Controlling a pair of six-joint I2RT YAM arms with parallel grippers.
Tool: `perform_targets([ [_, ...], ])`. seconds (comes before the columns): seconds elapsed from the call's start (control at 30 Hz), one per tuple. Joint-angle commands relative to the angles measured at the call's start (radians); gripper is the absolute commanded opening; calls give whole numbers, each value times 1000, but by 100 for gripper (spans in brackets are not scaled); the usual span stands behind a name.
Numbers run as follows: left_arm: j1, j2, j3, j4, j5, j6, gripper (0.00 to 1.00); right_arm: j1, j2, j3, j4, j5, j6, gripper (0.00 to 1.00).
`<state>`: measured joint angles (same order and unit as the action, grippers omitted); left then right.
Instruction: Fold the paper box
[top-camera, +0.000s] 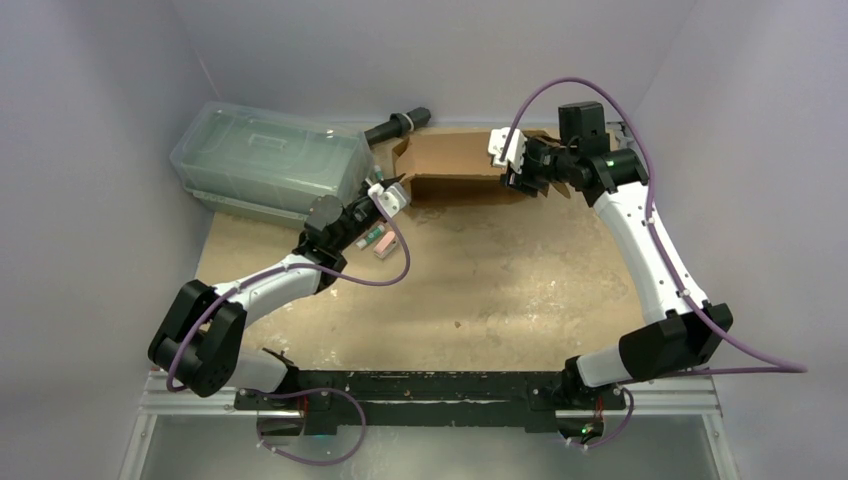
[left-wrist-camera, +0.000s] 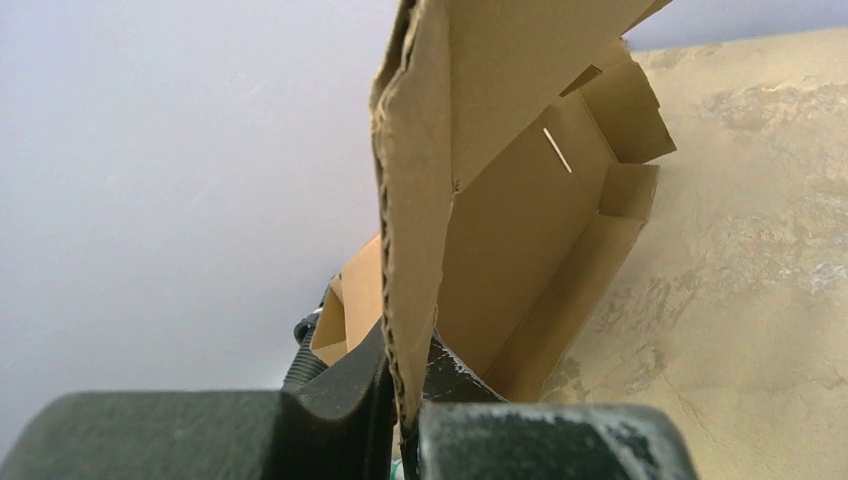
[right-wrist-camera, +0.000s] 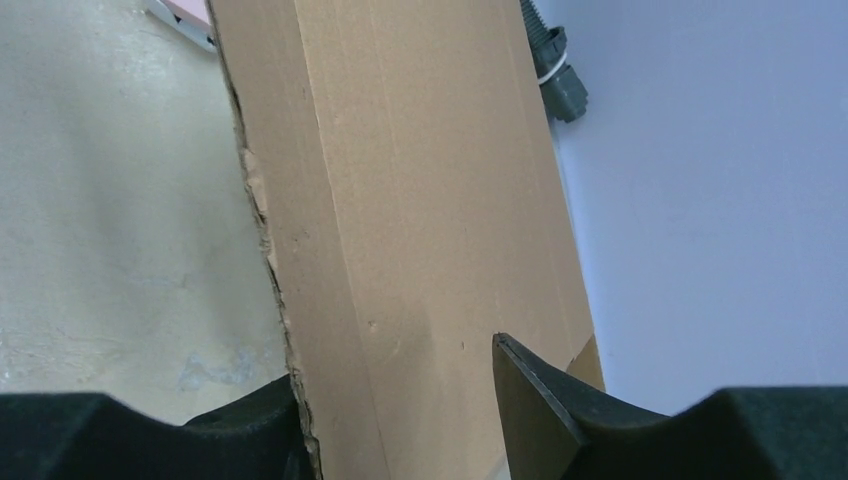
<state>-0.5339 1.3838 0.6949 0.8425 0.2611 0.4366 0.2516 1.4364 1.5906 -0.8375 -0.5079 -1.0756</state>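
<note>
The paper box (top-camera: 460, 160), brown corrugated cardboard, stands partly folded at the back of the table, its walls raised. My left gripper (top-camera: 392, 190) is at the box's left end, shut on the edge of an upright flap. In the left wrist view that flap (left-wrist-camera: 415, 220) runs straight down between the two pads (left-wrist-camera: 408, 372). My right gripper (top-camera: 515, 165) is at the box's right end. In the right wrist view its fingers stand well apart, with a broad cardboard panel (right-wrist-camera: 420, 200) filling the gap (right-wrist-camera: 395, 365). The left finger sits at the panel's ragged edge.
A clear greenish plastic lidded container (top-camera: 270, 160) stands at the back left, close to the left arm. A black ribbed fitting (top-camera: 400, 125) lies behind the box by the back wall. A small pink item (top-camera: 380, 243) rests on the table under the left wrist.
</note>
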Motion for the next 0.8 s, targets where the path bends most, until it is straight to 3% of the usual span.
perform_targets([
  [0.0, 2, 4, 39, 23, 44, -26, 0, 2, -21, 23, 20, -60, -33, 56],
  [0.13, 2, 6, 40, 25, 44, -30, 0, 1, -27, 33, -7, -80, -29, 51],
  [0.23, 2, 5, 41, 26, 44, -34, 0, 2, -17, 51, -28, -85, -35, 33],
  [0.37, 2, 5, 47, 26, 40, -55, 0, 1, 0, 97, -54, -80, -36, 0],
  [0.43, 4, 2, 48, 27, 32, -78, 1, 0, 7, 117, -57, -65, -24, 0],
  [0.5, 12, -6, 41, 32, 19, -121, 9, -1, 16, 140, -62, -47, -3, 0],
  [0.57, 28, -27, 9, 69, -10, -203, 34, -4, 36, 184, -98, -37, 12, 0],
  [0.63, 55, -61, -55, 149, -32, -299, 52, -10, 61, 249, -149, -39, 14, 0],
  [0.7, 79, -104, -135, 215, -59, -387, 61, -15, 89, 299, -194, -44, 14, 0],
  [0.77, 99, -139, -215, 269, -75, -443, 64, -21, 123, 339, -222, -47, 21, 0],
])
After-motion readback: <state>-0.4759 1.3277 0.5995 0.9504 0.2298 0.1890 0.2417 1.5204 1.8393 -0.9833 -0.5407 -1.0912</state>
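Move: The paper box's near edge, tilted up off the table, runs between the right hand's half-open fingers. The spot they go for is about 1 cm back and 1 cm left of that hand, level with it. The left hand still pinches the box's left end right at its finger pads, with the other pinch spot some 17 cm to its right, 1 cm back and 3 cm higher. On the table about 26 cm below the left hand lies the pink stapler, 6 cm back and 5 cm left. The box's near edge is pinched by the right hand, whose fingers close on it as the hand eases just over 1 cm back and slightly left; it then lifts the edge about 4.5 cm, edging forward 2 cm. Once that grip is shut, the left fingers open and let go of the left end, and the left hand slips some 3 cm away to its left, rolling left side down. ##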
